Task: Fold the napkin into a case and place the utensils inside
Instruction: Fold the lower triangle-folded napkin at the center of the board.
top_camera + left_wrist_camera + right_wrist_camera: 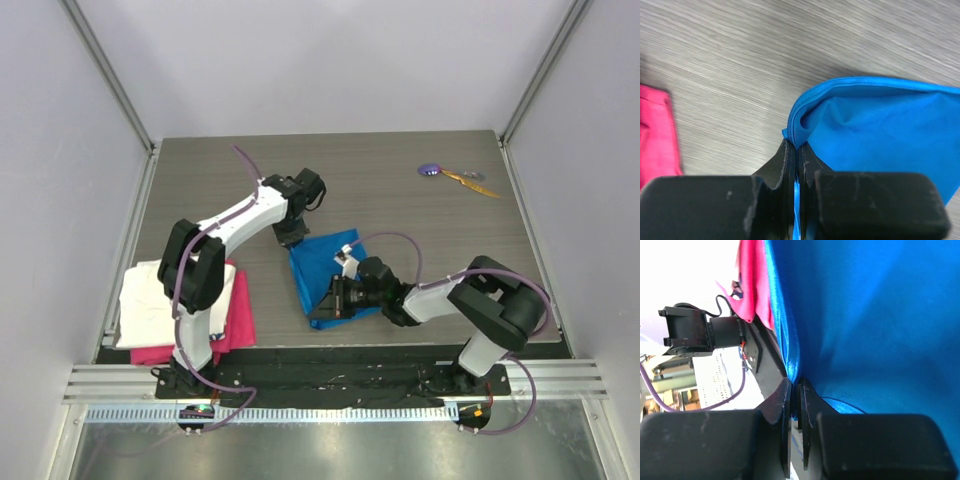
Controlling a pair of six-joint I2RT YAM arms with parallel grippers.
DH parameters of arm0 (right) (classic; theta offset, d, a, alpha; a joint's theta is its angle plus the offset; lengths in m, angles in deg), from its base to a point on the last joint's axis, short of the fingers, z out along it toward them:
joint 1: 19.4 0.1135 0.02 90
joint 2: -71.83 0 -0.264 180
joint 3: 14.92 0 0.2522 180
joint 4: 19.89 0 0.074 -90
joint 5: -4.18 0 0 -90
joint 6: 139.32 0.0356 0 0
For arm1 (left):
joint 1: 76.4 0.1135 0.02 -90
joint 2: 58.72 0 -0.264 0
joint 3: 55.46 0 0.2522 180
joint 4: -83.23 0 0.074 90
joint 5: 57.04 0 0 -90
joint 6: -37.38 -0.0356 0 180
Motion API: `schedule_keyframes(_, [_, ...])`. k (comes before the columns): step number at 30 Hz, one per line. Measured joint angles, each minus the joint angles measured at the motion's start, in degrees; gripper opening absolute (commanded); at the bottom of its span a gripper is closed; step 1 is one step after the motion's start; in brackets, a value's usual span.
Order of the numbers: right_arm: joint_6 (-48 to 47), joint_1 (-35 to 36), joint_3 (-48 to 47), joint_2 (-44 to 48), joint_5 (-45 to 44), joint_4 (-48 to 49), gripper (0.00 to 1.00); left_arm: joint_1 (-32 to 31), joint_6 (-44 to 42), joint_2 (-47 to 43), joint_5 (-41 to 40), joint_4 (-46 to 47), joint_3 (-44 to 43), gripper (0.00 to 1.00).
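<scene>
The bright blue napkin lies partly folded on the table between the two arms. My left gripper is shut on its far left corner, and the hemmed edge shows pinched between the fingers in the left wrist view. My right gripper is shut on the napkin's near edge, with blue cloth filling the right wrist view and a fold caught at the jaw tips. The utensils lie at the far right: one with a round purple head and an orange-yellow one beside it.
A white cloth and a pink cloth are stacked at the near left edge of the table. The pink cloth also shows at the left of the left wrist view. Grey walls stand on three sides of the table.
</scene>
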State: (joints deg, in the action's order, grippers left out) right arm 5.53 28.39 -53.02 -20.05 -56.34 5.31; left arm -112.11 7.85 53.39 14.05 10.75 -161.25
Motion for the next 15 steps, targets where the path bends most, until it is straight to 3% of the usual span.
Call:
schedule_keyframes(8, [4.2,7.9,-8.6,-7.7,-1.2,5.2,0.01,6.0,-4.5,-6.4,-1.1,-3.3,6.5,0.00])
schedule_keyframes(12, [7.6,8.0,-8.1,-9.5,-0.1,11.5,0.01,5.3,-4.4,-7.3,-2.6,-4.2,5.7,0.00])
schedule_keyframes(15, [10.6,6.6,-4.9,-10.7,0.8,17.5,0.01,2.8,-3.5,-2.7,-4.2,-6.7,0.8,0.00])
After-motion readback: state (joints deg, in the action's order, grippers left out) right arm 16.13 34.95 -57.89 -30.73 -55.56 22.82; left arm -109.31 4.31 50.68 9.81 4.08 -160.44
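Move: Both hands already pinch the left side of the blue napkin, the left hand at its far end, the right at its near end. The napkin's middle lies about 10 cm right of the left hand, 9 cm back and 4 cm below; from the right hand it is 9 cm ahead, 4 cm right and 3 cm below. The pink-and-white stack sits some 23 cm left of the left hand, 18 cm back and 6 cm lower. Keeping their pinch, both hands swing the napkin left about 6 cm, rising slightly, then ease back right. ##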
